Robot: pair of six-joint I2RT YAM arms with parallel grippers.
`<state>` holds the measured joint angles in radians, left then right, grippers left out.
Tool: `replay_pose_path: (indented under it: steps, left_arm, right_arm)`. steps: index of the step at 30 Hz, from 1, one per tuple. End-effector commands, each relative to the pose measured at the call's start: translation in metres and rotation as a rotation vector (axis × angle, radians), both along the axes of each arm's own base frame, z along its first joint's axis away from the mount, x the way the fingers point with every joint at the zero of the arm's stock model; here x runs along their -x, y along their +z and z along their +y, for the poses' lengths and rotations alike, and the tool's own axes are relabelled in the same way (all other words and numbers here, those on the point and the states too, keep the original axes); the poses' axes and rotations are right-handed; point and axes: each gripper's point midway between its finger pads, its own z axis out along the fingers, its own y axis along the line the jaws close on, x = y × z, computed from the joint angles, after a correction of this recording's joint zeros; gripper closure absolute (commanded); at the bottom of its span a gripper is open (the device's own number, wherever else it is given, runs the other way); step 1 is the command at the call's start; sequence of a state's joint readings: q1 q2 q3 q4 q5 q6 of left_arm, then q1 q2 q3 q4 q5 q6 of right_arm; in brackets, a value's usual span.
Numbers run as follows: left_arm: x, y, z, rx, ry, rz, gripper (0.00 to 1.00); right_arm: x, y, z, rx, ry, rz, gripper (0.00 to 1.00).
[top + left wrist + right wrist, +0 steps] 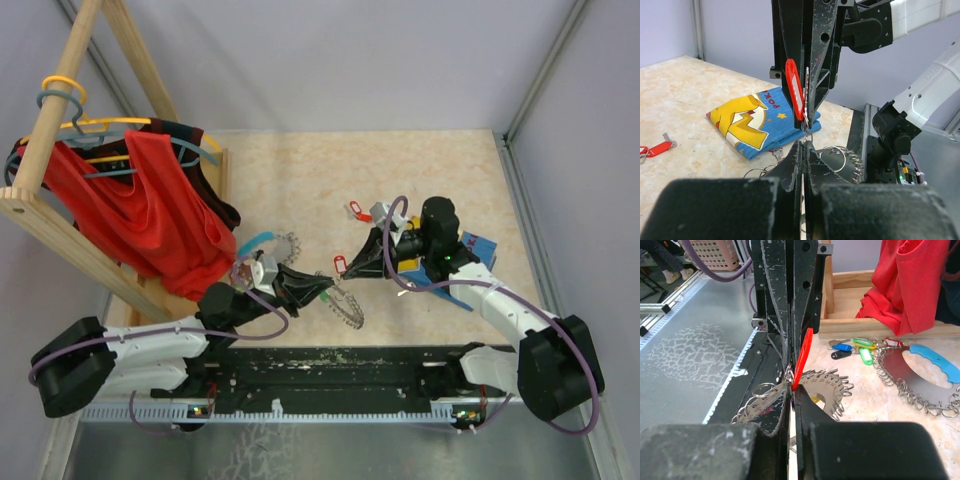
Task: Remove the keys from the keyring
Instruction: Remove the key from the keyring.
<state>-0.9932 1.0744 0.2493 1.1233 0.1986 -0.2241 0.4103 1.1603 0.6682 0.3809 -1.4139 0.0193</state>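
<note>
The keyring (348, 308) is a grey numbered disc fringed with silver loops, hanging between the arms and also seen in the right wrist view (827, 385). A red-tagged key (339, 265) is held up just above it. My right gripper (792, 390) is shut on the lower end of that red tag (803, 357). My left gripper (805, 144) is shut on a small silver loop at the bottom of the tag (795, 95). The two grippers meet tip to tip (325, 284). Several loose keys (860, 347) with blue, green, yellow and red tags lie on the table beyond.
A second looped ring with a blue handle (283, 244) lies left of the grippers. Red clothes hang on a wooden rack (150, 200) at far left. A blue cartoon pouch (760, 122) lies under the right arm. Another red key (353, 209) lies farther back.
</note>
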Motion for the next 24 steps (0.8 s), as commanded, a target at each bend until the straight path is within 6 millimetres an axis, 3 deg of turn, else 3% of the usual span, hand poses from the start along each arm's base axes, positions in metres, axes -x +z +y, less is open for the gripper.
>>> replay_pose_path:
  steps: [1, 6, 11, 20, 24]
  left_arm:
    - [0.0, -0.001, 0.001, 0.016, -0.003, -0.008, 0.99]
    - [-0.001, -0.015, -0.004, -0.019, -0.011, 0.003, 0.82]
    - [-0.004, -0.022, -0.005, -0.038, 0.0, -0.005, 0.72]
    - [-0.001, -0.011, 0.007, -0.036, 0.032, -0.125, 0.55]
    - [-0.002, -0.004, 0.009, -0.048, 0.046, -0.174, 0.53]
  right_arm:
    - [0.003, 0.024, -0.004, -0.05, 0.02, -0.097, 1.0]
    - [0.005, 0.031, -0.004, -0.059, 0.021, -0.097, 1.0]
    - [0.005, 0.032, -0.004, -0.059, 0.02, -0.095, 1.0]
    - [0.004, 0.031, -0.004, -0.056, 0.019, -0.096, 1.0]
    - [0.004, 0.03, -0.004, -0.054, 0.018, -0.092, 1.0]
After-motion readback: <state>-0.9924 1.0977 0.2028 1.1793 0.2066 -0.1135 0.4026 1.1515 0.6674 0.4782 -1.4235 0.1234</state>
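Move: Both hands work close together. The red tag of the key stands about 3 cm ahead of the left hand, 2 cm to its right and 3 cm above; the grey keyring hangs some 4 cm back, 3 cm right and 5 cm below, the green tag about 2 cm back, 1 cm left and 4 cm below. The right hand already pinches the red-tagged key, its tag roughly 2 cm ahead, 1 cm left and 2 cm up. Down by about 2.5 cm goes the left hand, its fingers opening to nearly half and letting go of the small ring beside the red-tagged key; then it eases back up roughly 1 cm and a little left, away from the right fingertips, tipping slightly. The right hand keeps its pinch and lifts about 1 cm. ##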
